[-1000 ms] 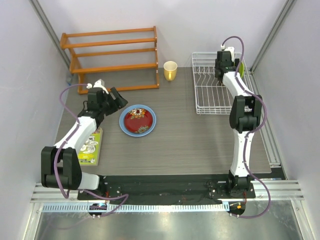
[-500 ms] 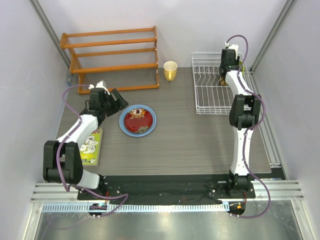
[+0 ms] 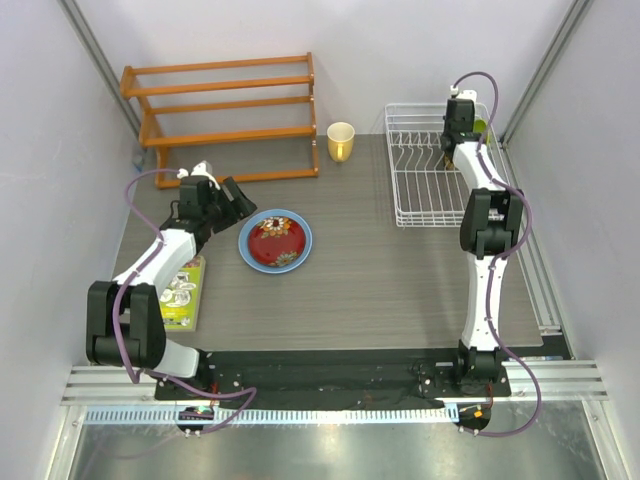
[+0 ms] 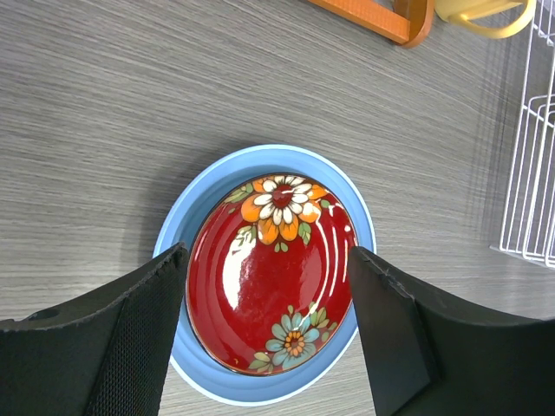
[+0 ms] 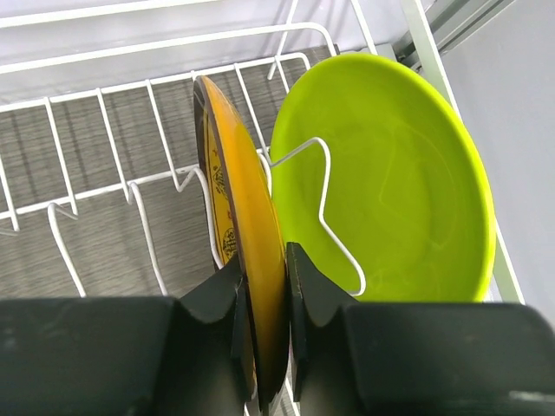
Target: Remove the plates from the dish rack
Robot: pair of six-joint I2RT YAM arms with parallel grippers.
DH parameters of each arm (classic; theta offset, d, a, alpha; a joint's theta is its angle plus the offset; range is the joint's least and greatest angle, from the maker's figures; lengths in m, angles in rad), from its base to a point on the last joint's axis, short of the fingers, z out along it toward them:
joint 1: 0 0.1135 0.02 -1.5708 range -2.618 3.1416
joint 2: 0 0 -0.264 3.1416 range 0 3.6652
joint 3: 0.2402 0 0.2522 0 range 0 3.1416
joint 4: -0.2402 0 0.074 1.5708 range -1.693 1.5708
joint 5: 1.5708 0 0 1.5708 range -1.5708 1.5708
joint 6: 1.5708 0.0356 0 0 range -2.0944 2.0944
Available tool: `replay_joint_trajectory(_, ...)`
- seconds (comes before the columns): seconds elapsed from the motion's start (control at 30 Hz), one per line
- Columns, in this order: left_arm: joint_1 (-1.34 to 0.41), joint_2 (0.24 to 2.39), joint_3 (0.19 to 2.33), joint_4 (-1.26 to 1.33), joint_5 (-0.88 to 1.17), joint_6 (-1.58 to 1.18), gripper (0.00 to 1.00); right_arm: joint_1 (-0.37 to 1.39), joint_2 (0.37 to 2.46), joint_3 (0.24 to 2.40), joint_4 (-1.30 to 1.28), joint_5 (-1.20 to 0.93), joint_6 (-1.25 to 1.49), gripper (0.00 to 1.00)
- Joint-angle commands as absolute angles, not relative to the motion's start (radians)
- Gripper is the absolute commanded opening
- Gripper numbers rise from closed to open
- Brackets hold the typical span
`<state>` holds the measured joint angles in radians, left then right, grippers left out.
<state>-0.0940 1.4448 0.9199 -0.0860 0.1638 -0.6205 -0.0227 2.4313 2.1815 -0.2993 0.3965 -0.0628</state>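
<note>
In the right wrist view my right gripper (image 5: 264, 260) is shut on the rim of the yellow-brown patterned plate (image 5: 238, 182), which stands upright between the dividers of the white wire dish rack (image 5: 87, 195). The lime green plate (image 5: 390, 173) leans just right of it in the rack. From the top view the right gripper (image 3: 452, 140) is at the rack's (image 3: 415, 190) far right end. The red patterned plate (image 4: 269, 286) lies on the light blue plate (image 4: 195, 208) on the table. My left gripper (image 4: 267, 256) hovers open above them, holding nothing.
An orange wooden shelf rack (image 3: 225, 110) stands at the back left, with a yellow cup (image 3: 341, 140) beside it. A flat lime and white patterned item (image 3: 182, 290) lies near the table's left edge. The stacked plates (image 3: 303, 240) sit left of centre.
My right gripper moved toward the far end of the rack and closed on the yellow-brown plate's rim. The left arm shifted slightly and stays open.
</note>
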Motion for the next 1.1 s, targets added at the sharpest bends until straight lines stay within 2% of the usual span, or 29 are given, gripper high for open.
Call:
replay_joint_trajectory(0.0,-0.094,1.431,0.930,-0.041,0.155,-0.618,0.75,-0.002,2.330,2.152,-0.232,0.481,-0.113,0.01)
replay_joint_trajectory(0.27,-0.095,1.385,0.922,-0.058,0.153,-0.609,0.75,0.060,2.145,1.990,-0.080,0.687,-0.209,0.01)
replay_joint_trajectory(0.53,-0.095,1.347,0.911,-0.061,0.182,-0.629,0.77,0.097,1.928,1.829,-0.118,0.735,-0.190,0.02)
replay_joint_trajectory(0.67,-0.097,1.342,0.900,-0.031,0.234,-0.649,0.77,0.173,1.757,1.752,-0.273,0.635,-0.014,0.03)
replay_joint_trajectory(0.77,-0.097,1.354,0.897,-0.005,0.285,-0.673,0.77,0.253,1.675,1.656,-0.316,0.435,0.138,0.04)
replay_joint_trajectory(0.93,-0.103,1.384,0.891,0.095,0.412,-0.725,0.78,0.350,1.592,1.534,-0.275,0.151,0.342,0.06)
replay_joint_trajectory(1.07,-0.107,1.408,0.867,0.218,0.514,-0.797,0.79,0.400,1.578,1.418,-0.167,0.028,0.431,0.07)
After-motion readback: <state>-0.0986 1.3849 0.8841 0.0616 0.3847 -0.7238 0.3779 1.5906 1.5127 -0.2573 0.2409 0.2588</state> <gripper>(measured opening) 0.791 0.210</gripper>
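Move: The yellow plate, already pinched by the right hand, stands in the dish rack. It is bound for the red-on-blue plate stack, roughly 42 cm to the right hand's left, 25 cm back and 12 cm lower. The green plate is some 6 cm to that hand's right and 2 cm ahead, the mug level with it and about 27 cm left. From the left hand the yellow plate lies around 49 cm right and 23 cm ahead, slightly below. The yellow plate, kept pinched in the right fingers, is drawn back and up out of the rack, then swept left over the rack towards the plate stack, ending about 24 cm left, 18 cm back and 17 cm higher, with the wrist turning counter-clockwise and its left side rising late. The open left hand lifts about 5 cm, then drifts right towards the plate, rolling slightly. ##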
